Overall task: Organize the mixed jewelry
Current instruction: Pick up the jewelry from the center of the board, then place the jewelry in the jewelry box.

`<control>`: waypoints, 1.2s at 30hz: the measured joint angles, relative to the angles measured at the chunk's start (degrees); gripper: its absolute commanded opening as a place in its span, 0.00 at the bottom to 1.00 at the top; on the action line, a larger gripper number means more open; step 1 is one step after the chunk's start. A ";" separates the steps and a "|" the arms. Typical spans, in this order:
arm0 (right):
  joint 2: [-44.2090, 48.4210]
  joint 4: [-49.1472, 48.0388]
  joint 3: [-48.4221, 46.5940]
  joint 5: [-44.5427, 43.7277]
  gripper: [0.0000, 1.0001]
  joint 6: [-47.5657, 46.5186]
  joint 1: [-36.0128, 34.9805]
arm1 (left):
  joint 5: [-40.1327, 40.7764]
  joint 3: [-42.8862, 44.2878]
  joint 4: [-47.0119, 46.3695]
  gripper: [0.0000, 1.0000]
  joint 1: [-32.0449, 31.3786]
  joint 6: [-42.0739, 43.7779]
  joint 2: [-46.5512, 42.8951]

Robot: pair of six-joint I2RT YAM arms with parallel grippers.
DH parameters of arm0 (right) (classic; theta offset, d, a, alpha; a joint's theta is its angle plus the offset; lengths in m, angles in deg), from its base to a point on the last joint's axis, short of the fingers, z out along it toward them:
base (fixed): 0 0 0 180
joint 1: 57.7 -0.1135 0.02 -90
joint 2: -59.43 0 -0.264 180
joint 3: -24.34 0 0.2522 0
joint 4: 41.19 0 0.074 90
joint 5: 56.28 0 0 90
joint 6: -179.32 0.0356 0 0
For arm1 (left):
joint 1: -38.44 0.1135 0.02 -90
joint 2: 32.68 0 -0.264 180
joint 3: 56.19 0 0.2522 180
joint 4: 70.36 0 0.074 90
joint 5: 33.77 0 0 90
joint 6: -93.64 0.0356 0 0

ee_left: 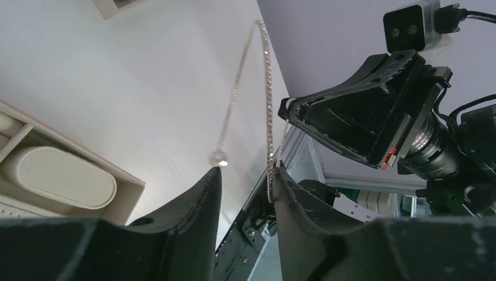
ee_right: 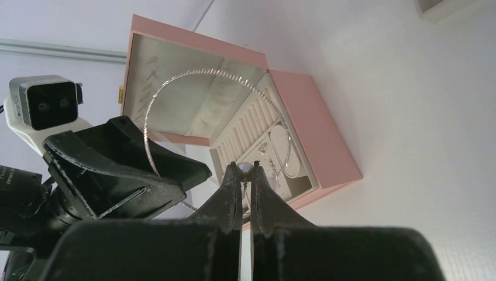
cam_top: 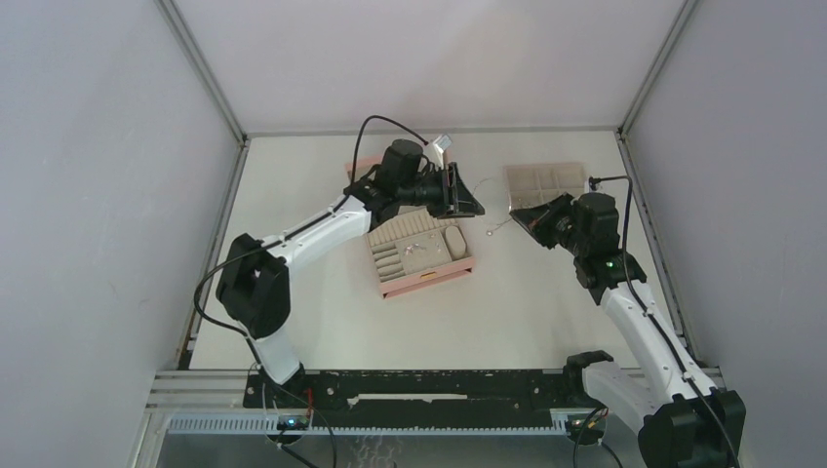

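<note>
A thin silver chain necklace (cam_top: 508, 195) hangs in a loop between my two grippers, above the table. My right gripper (ee_right: 246, 170) is shut on a small bead at one end of the chain (ee_right: 193, 73). In the left wrist view the chain (ee_left: 268, 88) runs down the inner face of one finger of my left gripper (ee_left: 248, 172), whose jaws stand apart. A second bead (ee_left: 219, 158) sits by the other fingertip. The open pink box (cam_top: 429, 273) lies below my left gripper (cam_top: 473, 203), with tiny silver pieces (ee_right: 270, 153) in its beige lining.
A flat beige compartment tray (cam_top: 546, 180) lies at the back right, just behind my right gripper (cam_top: 522, 216). The pink box's lid (ee_right: 187, 99) stands open. Grey walls enclose the table on three sides.
</note>
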 measured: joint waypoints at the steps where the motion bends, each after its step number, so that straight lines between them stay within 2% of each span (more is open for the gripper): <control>1: 0.00 -0.07 0.00 0.13 0.00 0.00 0.00 | -0.13 0.00 -0.28 0.32 -0.02 -0.46 0.20; 10: 0.00 -0.33 0.70 0.61 0.02 -0.02 0.00 | -1.40 0.00 -3.32 0.01 -0.07 -3.02 0.74; 14: -0.04 -0.57 1.49 1.68 0.55 0.00 0.02 | -1.53 0.00 -3.58 0.00 -0.07 -3.10 0.79; 16: -0.07 -0.70 1.60 2.16 0.70 0.50 0.02 | -1.62 0.22 -3.13 0.00 -0.04 -2.12 0.79; 18: 0.04 -0.76 1.64 2.58 0.76 0.17 0.17 | -1.90 0.66 -1.81 0.00 0.07 -0.04 0.76; 23: 3.04 0.55 1.73 3.78 0.80 -0.83 2.62 | -3.21 0.79 2.95 0.00 1.18 8.37 -0.92; 28: 7.23 2.10 1.73 4.48 0.80 -2.91 5.64 | -3.08 -0.20 5.64 0.00 4.09 18.51 -6.40; 36: 8.55 4.50 1.66 4.46 0.81 -5.55 9.35 | -1.16 -9.07 3.04 0.00 7.65 34.32 -19.17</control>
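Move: The silver chain hoop is still pinched in the right hand's shut fingers. Its middle lies about 3 cm right of the left hand and 2 ahead, at its height; from the right hand it is roughly 4 cm left and 2 ahead. From the left hand, the pink box's compartments are some 11 cm left, 5 back and 20 below, and the divided tray is about 17 cm right, 8 ahead and 21 below. The hanging chain is handed over: the left fingers, half open around its near side, shut and pinch it almost in place, and only then do the right fingers spread wide and let go. The left hand draws the chain left about 10 cm, rising some 5 and rolling roughly 35 degrees, while the empty right hand backs off about 5 cm to its right and slightly back. ##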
